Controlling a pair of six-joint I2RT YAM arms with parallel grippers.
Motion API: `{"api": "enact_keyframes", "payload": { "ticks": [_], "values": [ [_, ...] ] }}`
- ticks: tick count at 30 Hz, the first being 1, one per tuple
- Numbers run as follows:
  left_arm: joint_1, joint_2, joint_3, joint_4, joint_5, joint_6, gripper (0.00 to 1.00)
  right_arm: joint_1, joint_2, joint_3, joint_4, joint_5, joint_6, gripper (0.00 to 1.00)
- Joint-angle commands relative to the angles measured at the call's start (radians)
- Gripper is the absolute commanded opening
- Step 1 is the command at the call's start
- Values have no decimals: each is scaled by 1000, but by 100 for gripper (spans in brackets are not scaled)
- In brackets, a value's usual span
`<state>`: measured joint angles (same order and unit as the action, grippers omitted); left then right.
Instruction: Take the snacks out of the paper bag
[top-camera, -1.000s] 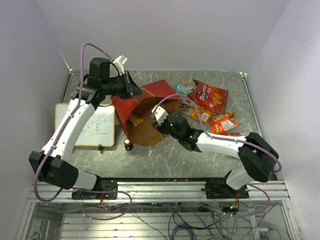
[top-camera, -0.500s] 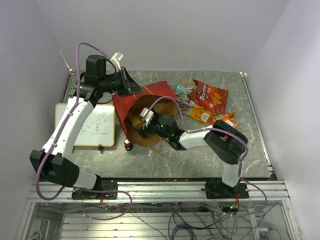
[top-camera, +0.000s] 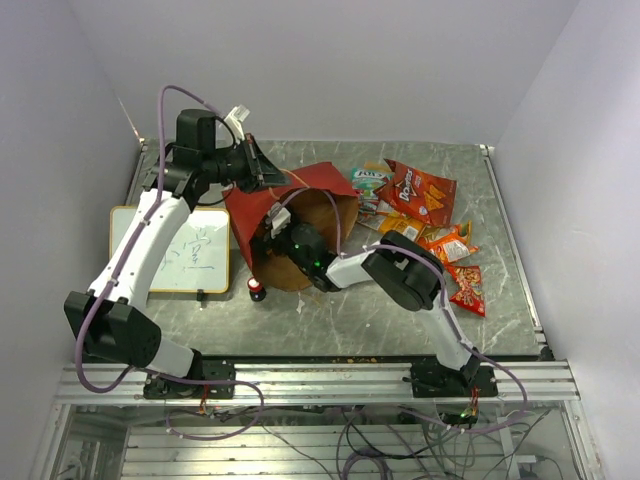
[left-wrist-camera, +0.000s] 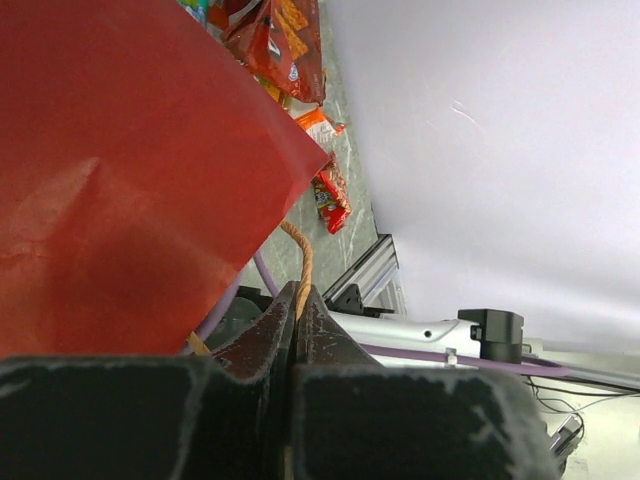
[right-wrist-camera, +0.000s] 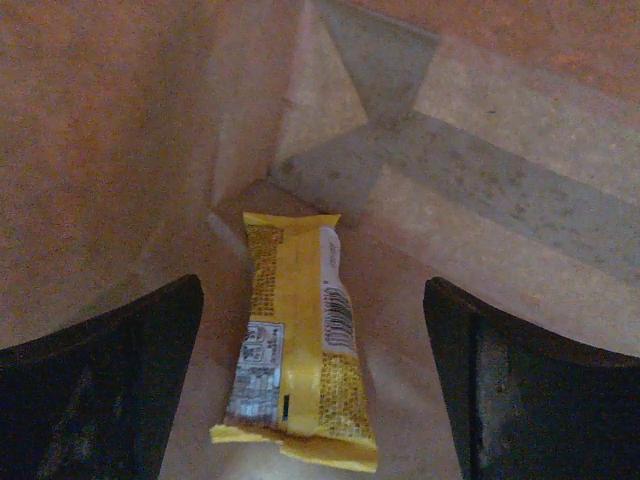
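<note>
The red paper bag (top-camera: 300, 185) lies on its side with its brown mouth toward the front right. My left gripper (top-camera: 262, 176) is shut on its twisted cord handle (left-wrist-camera: 303, 262) and holds the bag's upper edge up; the red outside (left-wrist-camera: 120, 180) fills the left part of the left wrist view. My right gripper (top-camera: 276, 226) is deep inside the bag and open. In the right wrist view a yellow snack packet (right-wrist-camera: 297, 350) lies on the kraft floor (right-wrist-camera: 480, 200) between the open fingers (right-wrist-camera: 100, 390), untouched. Outside lie a red chip bag (top-camera: 418, 190), a green-teal pack (top-camera: 370, 178), orange packets (top-camera: 446, 243) and a small red packet (top-camera: 467, 290).
A white board with writing (top-camera: 190, 255) lies at the left. A small red-and-black cylinder (top-camera: 257, 289) stands just in front of the bag. The aluminium rail (top-camera: 320, 375) runs along the near edge. Walls close the table on three sides.
My right arm has reached leftward, deep into the bag's mouth. The small red packet at right is now uncovered. My left gripper still holds the handle, barely moved.
</note>
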<state>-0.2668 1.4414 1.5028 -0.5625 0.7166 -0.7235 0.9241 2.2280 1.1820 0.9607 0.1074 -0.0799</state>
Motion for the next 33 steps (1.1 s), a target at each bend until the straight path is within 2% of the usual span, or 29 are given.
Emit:
{"api": "enact_keyframes", "payload": {
  "ticks": [1,7,11,16,17,19,23,28,30,33],
  "values": [
    [8,9,62,-35,14,37,7,-8,67,61,-33,24,-58,89],
    [28,12,92,-60,18,34,7,-13,70,85,-130,-21,-107,65],
    [44,13,90,-33,33,10,7,-12,49,127,-289,6,-78,35],
    [50,17,99,-14,38,6,7,-10,-86,-5,-279,4,-76,22],
    [51,16,93,-2,38,0,7,-10,-111,-19,-292,9,-80,17],
    [53,12,83,34,41,-19,7,-12,-154,-25,-355,9,-91,1],
    [57,22,90,84,59,-64,7,-11,-258,-79,-413,-3,-122,0],
    [58,48,105,169,102,-148,7,-10,-436,-207,-437,70,-123,0],
    [58,48,78,258,125,-234,7,-10,-518,-242,-461,112,-123,0],
    [57,42,4,537,151,-437,7,-11,-643,-291,-482,195,-126,0]
  ]
}}
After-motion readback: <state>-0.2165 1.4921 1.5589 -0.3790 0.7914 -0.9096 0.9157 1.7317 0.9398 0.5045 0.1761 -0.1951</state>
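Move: The yellow snack lies inside the tilted bag about 4 cm below the open right hand, some 2 cm ahead and 1 cm to its left. Outside the bag, the red-capped bottle stands roughly 13 cm back and 2 cm left of that hand, and the whiteboard some 22 cm left and 2 cm back. From the left hand, the snack is about 4 cm ahead, 3 cm left and 29 cm down. Right hand sinks about 4 cm, pinches the yellow snack, draws it up and right; left raises the held handle. ##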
